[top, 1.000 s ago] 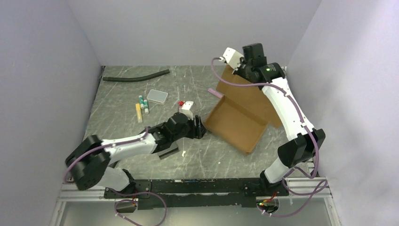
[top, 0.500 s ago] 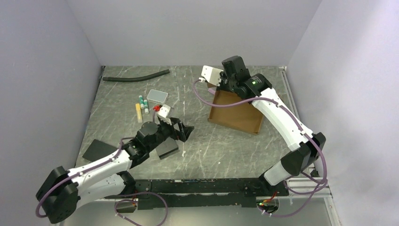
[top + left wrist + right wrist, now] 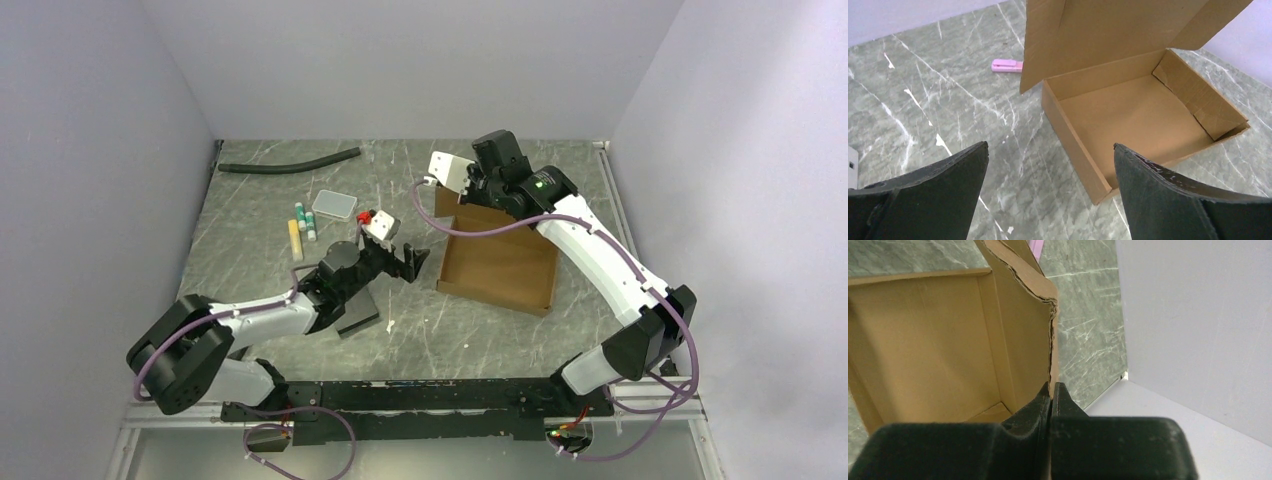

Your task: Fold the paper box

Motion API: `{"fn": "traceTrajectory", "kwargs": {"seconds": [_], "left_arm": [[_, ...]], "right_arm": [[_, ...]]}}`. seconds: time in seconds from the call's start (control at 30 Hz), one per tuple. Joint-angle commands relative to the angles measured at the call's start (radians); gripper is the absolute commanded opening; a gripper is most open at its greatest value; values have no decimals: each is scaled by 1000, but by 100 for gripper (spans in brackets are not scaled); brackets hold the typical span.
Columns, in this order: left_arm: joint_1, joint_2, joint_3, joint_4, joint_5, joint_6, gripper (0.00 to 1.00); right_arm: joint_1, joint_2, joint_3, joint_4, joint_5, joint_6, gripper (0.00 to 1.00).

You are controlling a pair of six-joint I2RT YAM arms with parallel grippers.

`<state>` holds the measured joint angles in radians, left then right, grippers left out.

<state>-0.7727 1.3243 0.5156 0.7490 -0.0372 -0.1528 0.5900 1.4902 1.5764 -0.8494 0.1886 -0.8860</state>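
The paper box (image 3: 505,265) is a brown cardboard tray lying flat at centre right. In the left wrist view the paper box (image 3: 1128,110) shows its bare inside, with the lid (image 3: 1108,35) standing up at the back. My right gripper (image 3: 1052,387) is shut on the lid's ragged side edge, and from above the right gripper (image 3: 468,192) sits over the box's back left corner. My left gripper (image 3: 413,262) is open and holds nothing, just left of the box's left wall. Its fingers (image 3: 938,190) stand wide apart, either side of the near corner.
A black slab (image 3: 357,315) lies under the left forearm. Markers (image 3: 301,228) and a translucent case (image 3: 334,204) lie at left, with a black hose (image 3: 290,160) along the back. A pink clip (image 3: 1007,65) lies left of the lid. Walls close in on three sides.
The box went from tilted to lying flat and slid nearer as the right arm swung left with the lid. The left gripper opened wide, drew back, then reached toward the box again.
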Motion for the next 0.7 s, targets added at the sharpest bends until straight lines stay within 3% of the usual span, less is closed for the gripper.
{"fn": "traceTrajectory", "kwargs": {"seconds": [0.0, 0.23, 0.37, 0.67], "left_arm": [[19, 28, 59, 94, 28, 28, 99], [78, 153, 149, 88, 102, 53, 99], [128, 153, 139, 77, 147, -27, 99], [225, 183, 238, -156, 248, -207, 100]], "right_arm": [[2, -29, 13, 57, -15, 28, 0], [-18, -21, -12, 100, 4, 47, 6], [-89, -41, -44, 119, 8, 55, 0], [-257, -122, -139, 199, -13, 30, 0]]}}
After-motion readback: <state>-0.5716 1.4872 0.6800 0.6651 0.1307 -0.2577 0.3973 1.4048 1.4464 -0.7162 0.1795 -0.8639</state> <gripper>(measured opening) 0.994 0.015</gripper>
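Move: The box tray's middle is some 15 cm to the right of the left hand, 5 cm ahead and 9 cm below. The pink marker lies by the tray's far left corner, about 18 cm ahead of the left hand, 7 cm right and 10 cm lower. From the right hand, which already holds the raised lid's edge, the tray's middle is about 8 cm back, 6 cm right and 17 cm below. The box's raised lid, still pinched at its upper edge by the shut right fingers, is drawn about 7 cm to the right and slightly forward at nearly constant height, the wrist turning roughly 10 degrees clockwise after an almost still start. The left hand, wide open and empty, travels about 6 cm forward past the tray's left side towards the pink marker, edging right, then left, and finally tipping down a little. ##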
